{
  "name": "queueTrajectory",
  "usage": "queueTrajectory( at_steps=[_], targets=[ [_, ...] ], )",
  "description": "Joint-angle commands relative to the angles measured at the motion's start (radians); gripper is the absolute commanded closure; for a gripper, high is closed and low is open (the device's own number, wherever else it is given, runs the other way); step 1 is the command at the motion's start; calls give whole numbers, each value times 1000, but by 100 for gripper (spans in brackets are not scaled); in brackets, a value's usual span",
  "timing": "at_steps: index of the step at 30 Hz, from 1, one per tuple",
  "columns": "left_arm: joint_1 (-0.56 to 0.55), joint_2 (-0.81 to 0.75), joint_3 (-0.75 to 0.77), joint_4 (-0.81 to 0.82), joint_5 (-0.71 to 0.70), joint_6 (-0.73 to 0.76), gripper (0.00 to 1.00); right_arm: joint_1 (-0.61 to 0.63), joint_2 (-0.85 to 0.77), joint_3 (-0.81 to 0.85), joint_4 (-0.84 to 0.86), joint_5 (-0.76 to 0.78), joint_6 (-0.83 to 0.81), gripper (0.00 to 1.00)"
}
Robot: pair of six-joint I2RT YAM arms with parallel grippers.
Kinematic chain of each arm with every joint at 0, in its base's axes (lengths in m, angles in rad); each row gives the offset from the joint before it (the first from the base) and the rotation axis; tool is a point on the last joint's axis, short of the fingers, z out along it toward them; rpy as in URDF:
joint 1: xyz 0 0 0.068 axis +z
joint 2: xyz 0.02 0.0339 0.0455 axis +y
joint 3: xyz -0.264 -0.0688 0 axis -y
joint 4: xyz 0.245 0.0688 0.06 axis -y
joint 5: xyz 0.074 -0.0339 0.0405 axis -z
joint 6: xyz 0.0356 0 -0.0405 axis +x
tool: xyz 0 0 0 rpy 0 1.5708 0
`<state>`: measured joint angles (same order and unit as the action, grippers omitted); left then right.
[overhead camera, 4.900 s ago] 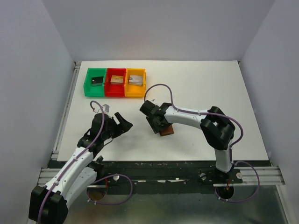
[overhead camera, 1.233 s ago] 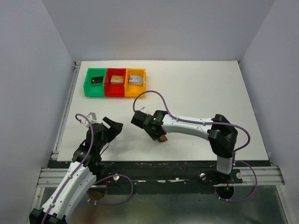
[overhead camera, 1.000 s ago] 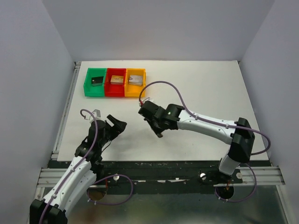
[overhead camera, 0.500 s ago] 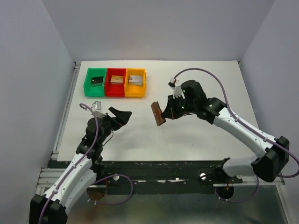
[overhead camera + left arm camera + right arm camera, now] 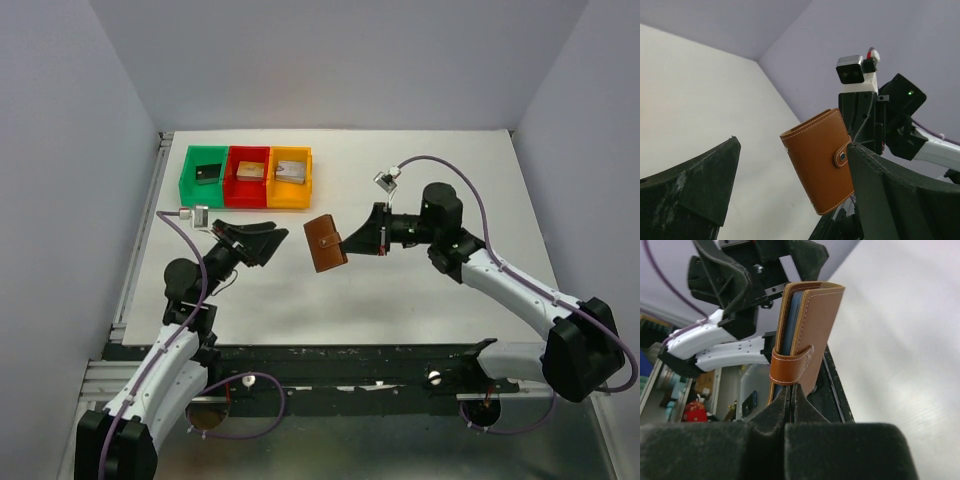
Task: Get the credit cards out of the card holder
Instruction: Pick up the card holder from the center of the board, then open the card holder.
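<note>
The card holder [image 5: 324, 243], a brown leather wallet with its snap tab closed, hangs in the air over the table's middle. My right gripper [image 5: 351, 244] is shut on its edge below the tab, and the right wrist view shows its fingertips [image 5: 790, 390] pinching the leather of the card holder [image 5: 815, 320]. A blue-grey strip shows between the covers, and I cannot tell whether it is lining or card. The credit cards are hidden. My left gripper [image 5: 274, 243] stands open just left of the wallet. In the left wrist view the card holder [image 5: 820, 160] sits near the right finger [image 5: 900, 200], untouched.
Green [image 5: 188, 178], red [image 5: 231, 180] and orange [image 5: 305, 180] trays stand in a row at the back left, each with a small block inside. The white table [image 5: 430, 320] is walled on three sides.
My right arm lifted the card holder off the table, moved it slightly left and turned its face toward the left gripper. My left gripper rose, moved forward and opened wider.
</note>
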<state>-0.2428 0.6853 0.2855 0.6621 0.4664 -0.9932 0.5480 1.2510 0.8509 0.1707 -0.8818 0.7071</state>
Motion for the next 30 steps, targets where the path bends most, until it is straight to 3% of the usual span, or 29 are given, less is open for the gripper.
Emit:
queueTrajectory(
  at_steps=[1,4,9,16,25,30],
  targets=[
    [51,63,-43,284,167,-97,1,-6,36,-94,555,-204,271,100],
    [66,109,-66,407,205,-162,1,-13,79,-138,815,-233,426,100],
    [69,200,-57,600,282,-240,1,-14,149,-147,1070,-267,583,100],
    [68,293,-32,804,342,-351,1,-13,154,-145,1060,-279,574,100],
    [28,301,-8,775,353,-323,1,-10,88,-125,785,-267,387,100],
    [-45,301,30,696,351,-254,1,1,83,-113,745,-260,359,100]
  ],
)
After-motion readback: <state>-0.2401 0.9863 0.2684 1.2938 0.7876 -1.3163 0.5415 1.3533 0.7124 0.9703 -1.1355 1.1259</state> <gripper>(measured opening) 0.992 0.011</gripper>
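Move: The right hand already grips the card holder by its strap edge in mid-air; its middle lies about 4 cm to the left of those fingers and 2 cm forward. The open left gripper is roughly 14 cm to the right hand's left, 2 cm ahead. From the left hand the card holder is some 11 cm to the right, level fore and aft, barely lower. Of the bins, the yellow is about 23 cm ahead of the left hand, 2 cm left and 25 cm down; the red is 11 cm farther left. Up and back goes the right hand, about 4 cm each way, easing down slightly at the end, its shut fingers keeping hold of the card holder while they tip upward and swing some 15 degrees counter-clockwise. The left hand, fingers still wide open, closes in on the holder by moving back, right and up, turning about 23 degrees clockwise. ##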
